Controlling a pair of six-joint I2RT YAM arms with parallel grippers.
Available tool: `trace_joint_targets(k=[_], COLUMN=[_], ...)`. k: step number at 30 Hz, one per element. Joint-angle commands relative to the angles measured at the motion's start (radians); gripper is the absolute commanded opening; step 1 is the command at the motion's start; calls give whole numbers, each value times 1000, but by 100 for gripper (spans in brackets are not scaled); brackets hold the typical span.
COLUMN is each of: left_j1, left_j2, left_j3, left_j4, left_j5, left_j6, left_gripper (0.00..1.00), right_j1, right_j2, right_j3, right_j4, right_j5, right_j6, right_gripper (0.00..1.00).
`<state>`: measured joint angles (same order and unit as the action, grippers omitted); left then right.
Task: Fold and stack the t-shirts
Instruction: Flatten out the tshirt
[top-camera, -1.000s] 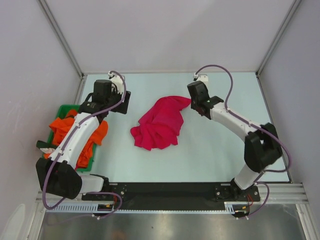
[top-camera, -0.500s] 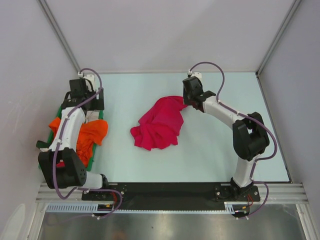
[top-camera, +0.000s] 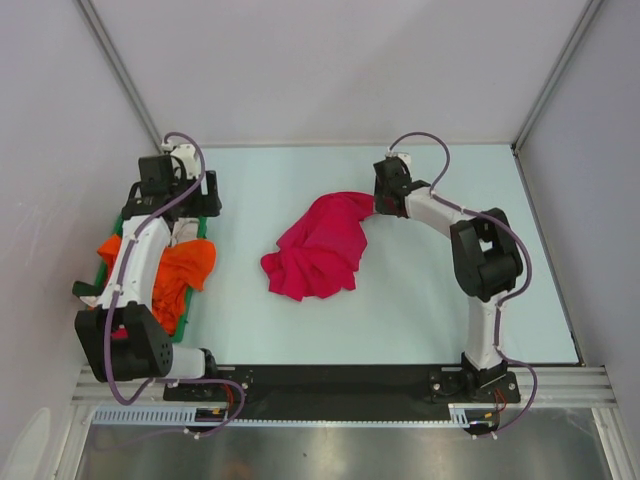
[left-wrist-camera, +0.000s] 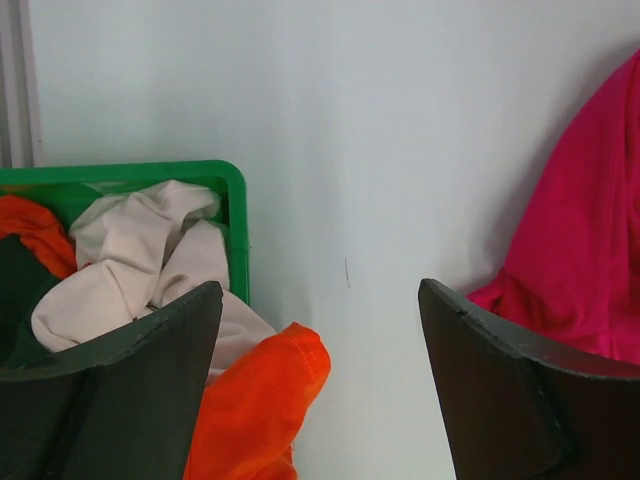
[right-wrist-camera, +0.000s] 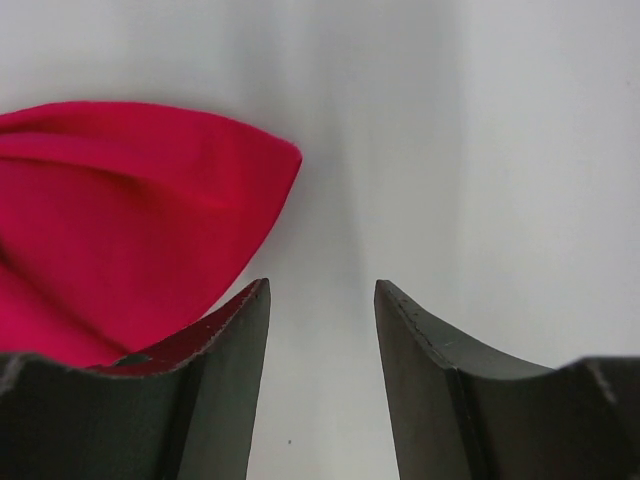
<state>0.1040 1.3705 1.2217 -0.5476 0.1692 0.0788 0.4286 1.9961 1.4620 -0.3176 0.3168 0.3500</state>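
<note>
A crimson-pink t-shirt (top-camera: 318, 248) lies crumpled in the middle of the table. Its far right corner (right-wrist-camera: 130, 200) reaches up to my right gripper (top-camera: 384, 203). That gripper (right-wrist-camera: 320, 292) is open, with only bare table between its fingers; its left finger (right-wrist-camera: 215, 380) stands right at the shirt's edge. An orange t-shirt (top-camera: 182, 272) spills over the right wall of the green tray (top-camera: 127, 214) at the left. My left gripper (top-camera: 203, 198) hovers by the tray's far right corner. It (left-wrist-camera: 320, 300) is wide open and holds nothing; an orange fold (left-wrist-camera: 255, 400) lies by its left finger (left-wrist-camera: 130, 390).
A beige cloth (left-wrist-camera: 140, 265) lies in the green tray (left-wrist-camera: 150, 172) beside the orange one. The crimson-pink shirt's edge (left-wrist-camera: 590, 240) shows at the right of the left wrist view. Enclosure walls and posts (top-camera: 160, 150) border the table at the back and sides.
My left gripper has drawn back leftward from the table to the tray's far corner. The right arm has folded its elbow in, its gripper staying at the pink shirt's corner.
</note>
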Motion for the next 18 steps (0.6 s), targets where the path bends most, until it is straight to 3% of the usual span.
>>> trace_joint_targets(k=[1,12,18], left_j1=[-20,-61,-63], left_j2=[-36,-56,-54], left_j3=[-25,-51,-64], left_j4=[5,3,6], left_j5=[33,6,6], left_j6=[-7,3,6], left_gripper=[85,85,85], right_j1=[-11,-17,-24], right_j2=[87,256,285], right_j3=[127,376,393], right_j4=[14,-28,-43], right_j5=[-42,-81,-44], right_j6=[26,60,72], right_gripper=[51,51,51])
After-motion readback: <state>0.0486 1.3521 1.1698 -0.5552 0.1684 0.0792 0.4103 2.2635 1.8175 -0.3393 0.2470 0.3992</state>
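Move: The t-shirt's far right corner lies roughly 7 cm ahead of the right hand, 1 cm to its left and some 3 cm lower. From this hand the shirt's middle is about 8 cm back and 15 cm left, and its left end about 11 cm back and 26 cm left. From the left hand, the far right corner is some 15 cm ahead, 39 cm right and 17 cm below. Over the t-shirt's far right corner comes the right hand, low, dipping about 2 cm at first, then sweeping forward and left, roughly 7 cm out and 4 cm across, with a slight rise. Its fingers stay half open, pointing obliquely down; contact can't be made out. The open left hand eases a couple of centimetres right, sinking and drawing back slightly. ##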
